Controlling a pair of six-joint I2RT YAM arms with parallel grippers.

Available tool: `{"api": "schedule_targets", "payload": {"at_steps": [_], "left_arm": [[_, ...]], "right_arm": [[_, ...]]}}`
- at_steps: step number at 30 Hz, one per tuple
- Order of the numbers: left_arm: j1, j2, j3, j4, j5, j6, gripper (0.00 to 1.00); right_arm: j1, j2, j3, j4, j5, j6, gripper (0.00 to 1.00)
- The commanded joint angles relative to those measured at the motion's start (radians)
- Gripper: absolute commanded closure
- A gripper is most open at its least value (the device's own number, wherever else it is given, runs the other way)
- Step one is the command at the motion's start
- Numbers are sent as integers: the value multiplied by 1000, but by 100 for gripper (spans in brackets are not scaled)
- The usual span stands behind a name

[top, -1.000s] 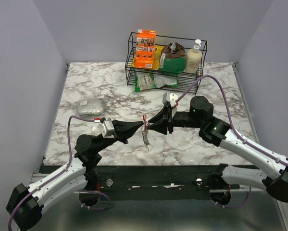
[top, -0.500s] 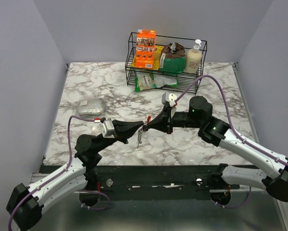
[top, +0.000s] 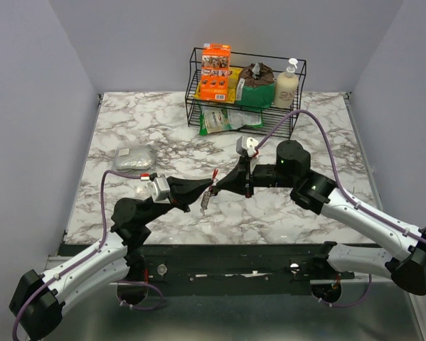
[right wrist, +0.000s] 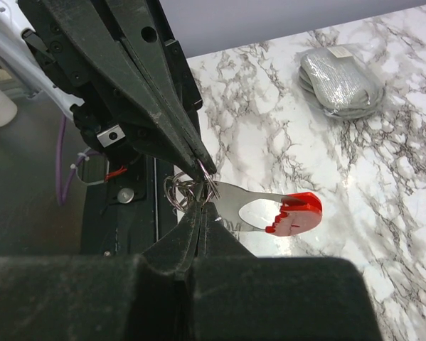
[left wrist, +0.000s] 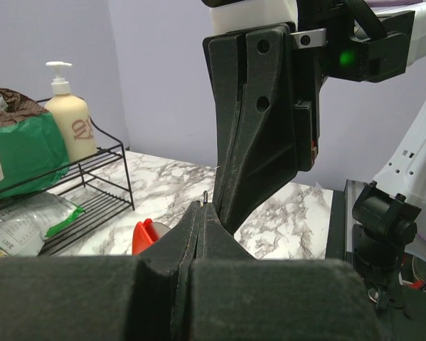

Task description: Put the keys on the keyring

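Both grippers meet tip to tip above the table's front middle. My left gripper [top: 210, 190] [left wrist: 201, 207] is shut on the keyring, and a bit of wire loop [left wrist: 205, 197] pokes out of its tips. The right gripper [top: 217, 186] [right wrist: 202, 207] is shut on the same keyring [right wrist: 180, 192], whose coils sit at its tips. A flat silver tag with a red end [right wrist: 298, 213] [top: 215, 174] sticks out sideways from the ring. The keys [top: 205, 203] hang below the tips as a slim silver bunch, tilted left. In the wrist views they are mostly hidden by the fingers.
A black wire rack [top: 198, 106] stands at the back with an orange box [top: 215, 72], a green bag [top: 255, 89] and a soap bottle [top: 286, 87]. A packet [top: 223, 121] lies on its lower shelf. A grey pouch [top: 134, 158] [right wrist: 341, 82] lies on the left.
The right gripper has shut at the ring. Its tips have shifted slightly left, and the hanging keys have swung from straight down to tilted left.
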Motion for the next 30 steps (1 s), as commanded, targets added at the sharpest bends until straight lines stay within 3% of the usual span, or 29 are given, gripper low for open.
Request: {"api": "schedule_targets", "payload": {"at_steps": [1,6,9,12,13,15,16,18,19,21,30], "left_arm": [[-4,-2,26,42,17,0,100],[-4,-8,28,27,10,6,100],[-4,-13,29,19,5,10,100],[-4,-20,34,-3,2,20,100],[-4,-22,35,-7,0,21,100],[-4,-30,39,-22,-3,26,100],[-4,-31,39,-27,-3,29,100],[-4,-36,45,-41,-3,30,100],[-4,-37,45,-45,-3,32,100],[-4,-42,43,-46,-7,33,100],[-4,-60,43,-72,-15,37,100]], "right_arm": [[2,5,35,2,-26,-2,98],[2,-12,27,2,-8,-2,93],[0,-31,18,2,18,-2,83],[0,-61,-2,2,50,-33,65],[2,-71,-15,2,67,-31,54],[0,-95,-28,14,75,-34,45],[0,-104,-34,17,98,-28,33],[0,-130,-46,26,110,-30,22],[0,-140,-52,32,121,-31,12],[0,-169,-71,54,130,-33,3],[0,-199,-108,83,150,-22,0]]}}
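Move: The keyring's bunch of rings hangs just under the left fingertips, about 1 cm right of that hand and 1 cm below it. The right fingers are already shut on it, its middle roughly 1 cm left of and 1 cm above the right hand, level with it fore and aft. From the right hand the red-ended metal plate sticks out about 3 cm ahead, 1 cm left and 2 cm down; the thin chain hangs 2 cm left and some 4 cm below, neither ahead nor back. The keyring stays pinched in the shut left fingertips, that hand holding its place, while the right hand lets go of its part of the bunch: its fingers spread from shut to fully open and the hand lifts, then also draws off to the right, ending about 3 cm up and 3 cm right, its fingertips tilting up by some 5 degrees. ##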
